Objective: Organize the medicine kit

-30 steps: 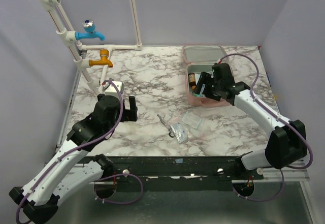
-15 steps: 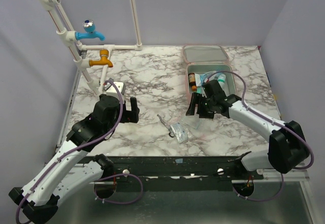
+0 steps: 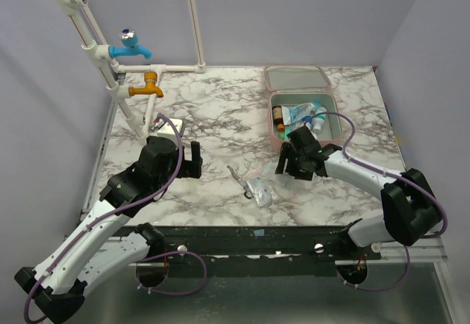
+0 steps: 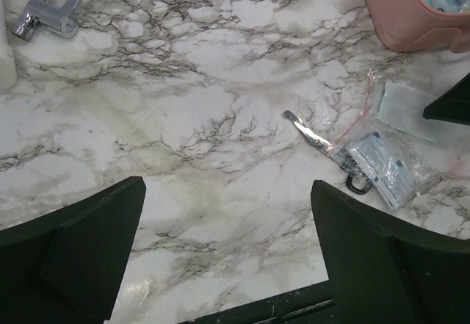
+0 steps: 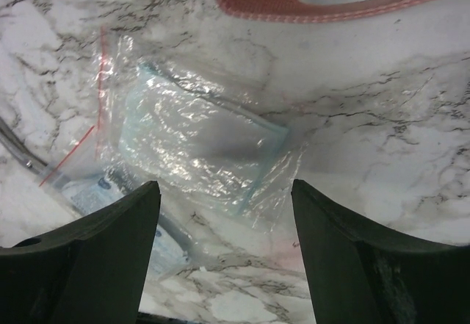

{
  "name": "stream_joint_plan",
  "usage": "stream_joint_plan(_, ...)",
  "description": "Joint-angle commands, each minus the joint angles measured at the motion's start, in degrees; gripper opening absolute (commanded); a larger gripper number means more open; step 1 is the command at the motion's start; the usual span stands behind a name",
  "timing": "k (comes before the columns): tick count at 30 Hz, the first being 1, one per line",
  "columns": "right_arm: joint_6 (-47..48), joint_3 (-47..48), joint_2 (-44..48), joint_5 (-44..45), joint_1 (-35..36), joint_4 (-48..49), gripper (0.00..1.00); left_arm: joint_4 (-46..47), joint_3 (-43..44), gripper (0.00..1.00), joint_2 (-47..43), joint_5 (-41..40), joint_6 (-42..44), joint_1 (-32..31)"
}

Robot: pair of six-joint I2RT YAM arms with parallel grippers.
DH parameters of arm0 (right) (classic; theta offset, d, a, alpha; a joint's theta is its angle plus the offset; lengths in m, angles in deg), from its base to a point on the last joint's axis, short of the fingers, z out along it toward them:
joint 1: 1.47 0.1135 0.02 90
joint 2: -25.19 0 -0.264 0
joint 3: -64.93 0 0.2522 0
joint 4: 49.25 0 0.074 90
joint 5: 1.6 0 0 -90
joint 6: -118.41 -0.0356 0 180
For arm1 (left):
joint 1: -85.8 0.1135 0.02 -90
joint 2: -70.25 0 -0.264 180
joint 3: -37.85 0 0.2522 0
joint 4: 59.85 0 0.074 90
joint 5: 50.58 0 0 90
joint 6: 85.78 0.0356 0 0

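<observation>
The medicine kit (image 3: pixel 275 134) lies open at the back right, pale pink, with its lid (image 3: pixel 297 78) flat behind it and several small bottles and tubes inside. Its pink wall shows in the left wrist view (image 4: pixel 396 30) and its edge in the right wrist view (image 5: pixel 294 4). In front of the kit, my right gripper (image 3: pixel 285 164) hovers open just above a clear zip bag (image 5: pixel 198 137) holding a pale blue packet, with nothing between its fingers (image 5: pixel 103 250). My left gripper (image 3: pixel 192 159) is wide open over bare marble (image 4: pixel 228 250).
A second clear bag with a blue-printed packet (image 3: pixel 259 190) and small metal scissors (image 3: pixel 236 175) lie left of the right gripper, also visible from the left wrist (image 4: pixel 378 166). A blue tap (image 3: pixel 131 45), an orange tap (image 3: pixel 147 87) and a chrome fitting (image 4: pixel 48 12) stand at the back left.
My right gripper has come out of the kit and moved down and toward the front to hover over the clear bag, its jaws narrowing slightly. The left arm has hardly moved.
</observation>
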Motion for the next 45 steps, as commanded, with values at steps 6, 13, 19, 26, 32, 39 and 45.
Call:
stream_joint_plan(6,-2.9,0.0,-5.8,10.0,1.9,1.5,0.74,-0.9,-1.1,0.98,-0.3,-0.2,0.4,0.2)
stream_joint_plan(13,-3.4,2.3,-9.8,17.4,5.3,-1.4,0.70,-1.0,-1.2,0.99,-0.4,-0.1,0.4,0.3)
stream_joint_plan(19,-4.4,1.9,-12.9,17.8,6.4,-1.4,0.54,-1.0,-1.1,0.99,-0.8,-0.8,0.8,0.3)
stream_joint_plan(26,-4.9,1.9,-13.7,17.3,7.1,-1.2,0.08,-1.1,-1.3,0.98,-0.9,-0.7,0.8,0.4)
stream_joint_plan(32,-4.2,2.8,-11.3,17.0,7.3,-3.0,0.01,-1.1,-1.2,0.99,-1.0,-0.6,0.8,0.5)
stream_joint_plan(39,-3.6,3.5,-6.3,14.0,7.3,-5.7,0.01,-1.1,-1.5,0.99,-1.2,-0.6,0.6,0.7)
stream_joint_plan(45,-3.0,5.7,-0.7,13.1,7.2,-9.3,0.01,-1.0,-1.4,0.99,-1.2,-0.2,0.6,0.9)
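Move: A clear zip bag with a pale blue pad lies flat on the table, its middle about 2 cm ahead of the open right hand, 4 cm to its left and 3 cm below. The small-packet bag lies 9 cm left and 3 cm back, the metal tweezers roughly 15 cm left and 1 cm back; the pink kit box stands some 16 cm ahead and 3 cm right. From the left hand the pad bag is about 23 cm right, 4 cm ahead and 20 cm down. The right hand sinks about 3 cm onto the right-hand end of the pad bag, easing a centimetre to its right and then some 2 cm forward while the wrist rolls about 15 degrees, its tips swinging rightward to point less to the left, and the fingers shut fully to pinch the bag's thin edge. Keeping that pinch, it starts lifting, about 2.5 cm up and 1.5 cm back. ##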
